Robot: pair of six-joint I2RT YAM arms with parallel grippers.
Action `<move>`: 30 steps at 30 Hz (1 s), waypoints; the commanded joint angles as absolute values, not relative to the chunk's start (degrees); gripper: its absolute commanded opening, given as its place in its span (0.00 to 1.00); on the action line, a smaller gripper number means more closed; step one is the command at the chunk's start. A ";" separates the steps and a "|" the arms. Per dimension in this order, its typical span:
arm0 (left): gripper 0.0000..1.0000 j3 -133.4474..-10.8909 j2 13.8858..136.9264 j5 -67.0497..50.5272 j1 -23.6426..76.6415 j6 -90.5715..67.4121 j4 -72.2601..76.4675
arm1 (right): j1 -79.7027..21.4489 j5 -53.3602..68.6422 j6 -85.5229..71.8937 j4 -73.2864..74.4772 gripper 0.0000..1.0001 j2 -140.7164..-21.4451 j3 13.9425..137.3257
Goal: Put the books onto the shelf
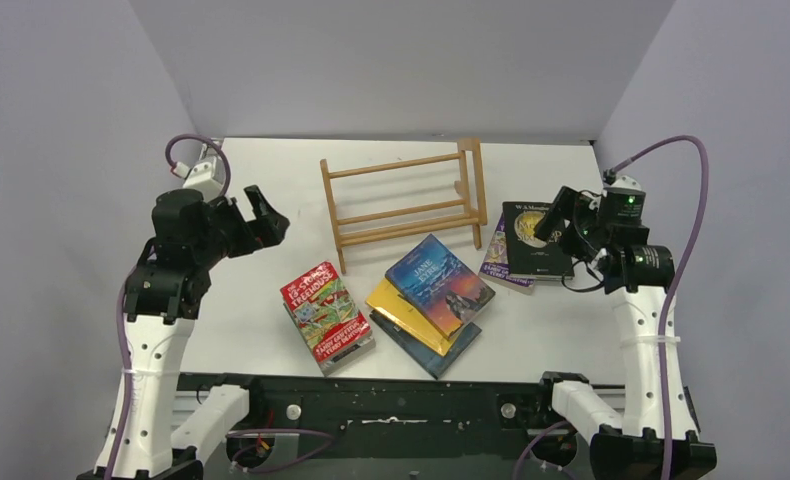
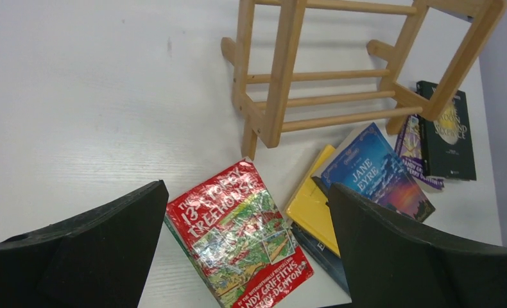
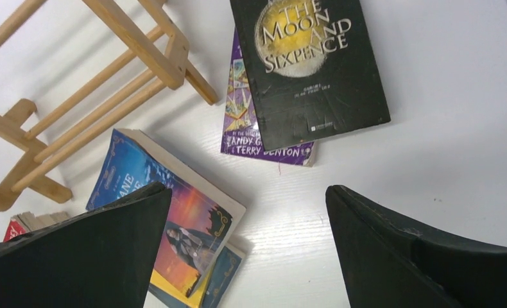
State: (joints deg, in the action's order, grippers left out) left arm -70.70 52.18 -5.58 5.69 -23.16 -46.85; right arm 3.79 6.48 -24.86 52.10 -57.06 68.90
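The shelf (image 1: 401, 213), a light wooden slat rack, stands at the back middle of the table with no book on it. A red-green cartoon book (image 1: 326, 315) lies flat at the front. Right of it is a fanned stack: a blue book (image 1: 439, 283) on a yellow one (image 1: 401, 312) on a dark blue one (image 1: 449, 352). A black book (image 1: 534, 238) lies on a purple one (image 1: 496, 258) right of the shelf. My left gripper (image 1: 256, 225) hangs open above the table left of the shelf. My right gripper (image 1: 556, 222) hangs open above the black book (image 3: 309, 70).
Grey walls close in the white table (image 1: 271, 180) on the left, back and right. A black rail (image 1: 391, 400) runs along the near edge between the arm bases. Purple cables (image 1: 686, 200) loop off both wrists.
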 commanded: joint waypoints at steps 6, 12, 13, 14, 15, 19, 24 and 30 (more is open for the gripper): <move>0.97 -59.11 49.37 -30.61 6.20 -31.35 -32.57 | 4.13 16.00 -24.17 55.08 0.99 -53.83 60.60; 0.97 -48.58 49.06 -39.21 8.37 -43.01 -17.34 | 3.10 21.40 -25.43 55.74 1.00 -54.62 54.29; 0.97 -46.84 48.98 -39.82 8.96 -44.76 -15.15 | 2.73 21.22 -25.73 55.66 1.00 -54.66 53.41; 0.97 -45.22 48.77 -39.90 9.57 -45.99 -13.46 | 2.54 21.19 -26.20 55.34 1.00 -54.60 52.54; 0.97 -43.87 48.78 -39.90 10.04 -46.87 -12.37 | 2.35 21.18 -26.90 54.94 1.00 -54.54 51.81; 0.97 -40.87 49.02 -38.86 11.39 -47.94 -10.73 | 1.32 21.66 -30.16 51.70 1.00 -54.81 48.20; 0.97 -39.61 49.28 -35.34 11.41 -48.64 -12.17 | -0.31 23.35 -34.65 44.23 1.00 -56.62 43.30; 0.93 -38.08 49.21 -30.77 11.41 -49.65 -14.19 | -4.81 21.84 -37.64 35.76 1.00 -60.22 39.34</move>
State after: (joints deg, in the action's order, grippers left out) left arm -38.85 49.93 -33.74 11.22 -48.49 -16.47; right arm -2.37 22.44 -34.61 45.23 -58.59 40.75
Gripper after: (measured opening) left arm 0.935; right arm 0.999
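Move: Jane Eyre, topmost of the middle pile, lies about 17 cm left of the right hand, 9 cm back and some 20 below; from the left hand it is roughly 32 cm right, 8 back and 25 below. The yellow book under it is about 23 cm left and 14 back of the right hand, The Moon and Sixpence 6 right and 3 ahead. The red Treehouse book lies 9 cm right and 14 back of the left hand. Towards Jane Eyre both hands close in, fingers wide open. The right sinks about 15 cm to beside its near right corner while drawing back and left, rolling left side up and tipping its fingers down. The left swings some 11 cm right and 10 down, passing the Treehouse book's far end, rolling left side down about 30 degrees and turning to point rightward. ##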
